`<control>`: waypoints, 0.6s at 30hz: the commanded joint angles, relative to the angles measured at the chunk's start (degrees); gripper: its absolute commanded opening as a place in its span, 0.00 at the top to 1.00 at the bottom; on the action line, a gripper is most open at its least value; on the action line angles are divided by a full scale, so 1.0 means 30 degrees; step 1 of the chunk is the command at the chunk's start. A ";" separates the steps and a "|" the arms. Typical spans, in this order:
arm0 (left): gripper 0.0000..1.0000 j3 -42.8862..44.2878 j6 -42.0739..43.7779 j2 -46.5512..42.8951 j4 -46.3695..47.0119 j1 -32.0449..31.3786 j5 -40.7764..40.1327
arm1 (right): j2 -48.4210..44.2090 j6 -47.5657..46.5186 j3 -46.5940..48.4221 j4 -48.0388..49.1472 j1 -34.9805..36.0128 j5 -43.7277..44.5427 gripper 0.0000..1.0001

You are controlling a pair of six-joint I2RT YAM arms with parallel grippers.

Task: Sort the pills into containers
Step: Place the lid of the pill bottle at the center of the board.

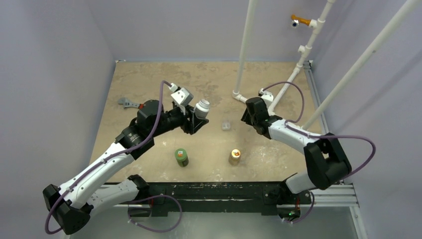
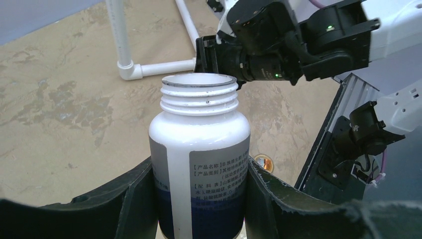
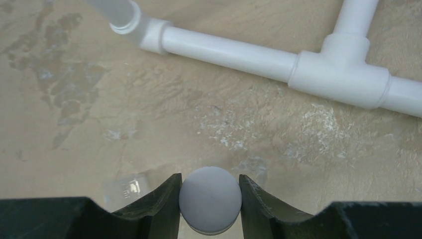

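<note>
My left gripper (image 1: pixel 195 118) (image 2: pixel 199 191) is shut on a white bottle (image 1: pixel 202 106) (image 2: pixel 199 134) with a blue-banded label. The bottle has no cap, and its threaded mouth points up. My right gripper (image 1: pixel 247 117) (image 3: pixel 210 195) is shut on a round white cap (image 3: pixel 210 200), held just above the table. A small clear plastic container (image 1: pixel 226 125) (image 3: pixel 124 190) sits on the table between the two grippers, just left of the right fingers. No pills can be made out in any view.
A green bottle (image 1: pixel 181 157) and a tan-orange bottle (image 1: pixel 235 157) (image 2: pixel 263 162) stand near the front edge. A grey tool (image 1: pixel 128 103) lies at the left. White PVC pipes (image 1: pixel 242 64) (image 3: pixel 239 50) rise from the table behind the right gripper.
</note>
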 commanded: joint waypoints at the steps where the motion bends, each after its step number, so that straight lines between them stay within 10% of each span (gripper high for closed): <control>1: 1.00 0.0137 -0.0003 -0.0794 0.0680 0.0002 0.0121 | 0.1206 0.0990 -0.0111 0.1597 -0.0363 0.1159 0.92; 18: 1.00 0.0068 -0.0090 -0.0795 0.0690 0.0027 0.0598 | 0.4113 0.1914 -0.1018 0.2595 -0.0446 0.2486 0.83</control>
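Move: Just beneath the lid held in the right hand, the bare spot of board it is going to lies about 8 cm below, 2 cm to the right and 1 cm ahead. The clear case sits some 3 cm ahead and 8 cm left; the white pipe's tee is roughly 10 cm ahead and 12 cm right. The tan bottle stands about 13 cm back and 5 cm left. From the left hand, that spot is some 12 cm ahead, 22 cm right and 27 cm below. Lowering the held lid about 7 cm towards the bare board between the clear case and the pipe tee, the right hand drifts some 2 cm right, away from the case. It turns about 7 degrees clockwise and tips slightly further down, slowing to a halt with the lid at or just over the board, fingers still pinching it. ##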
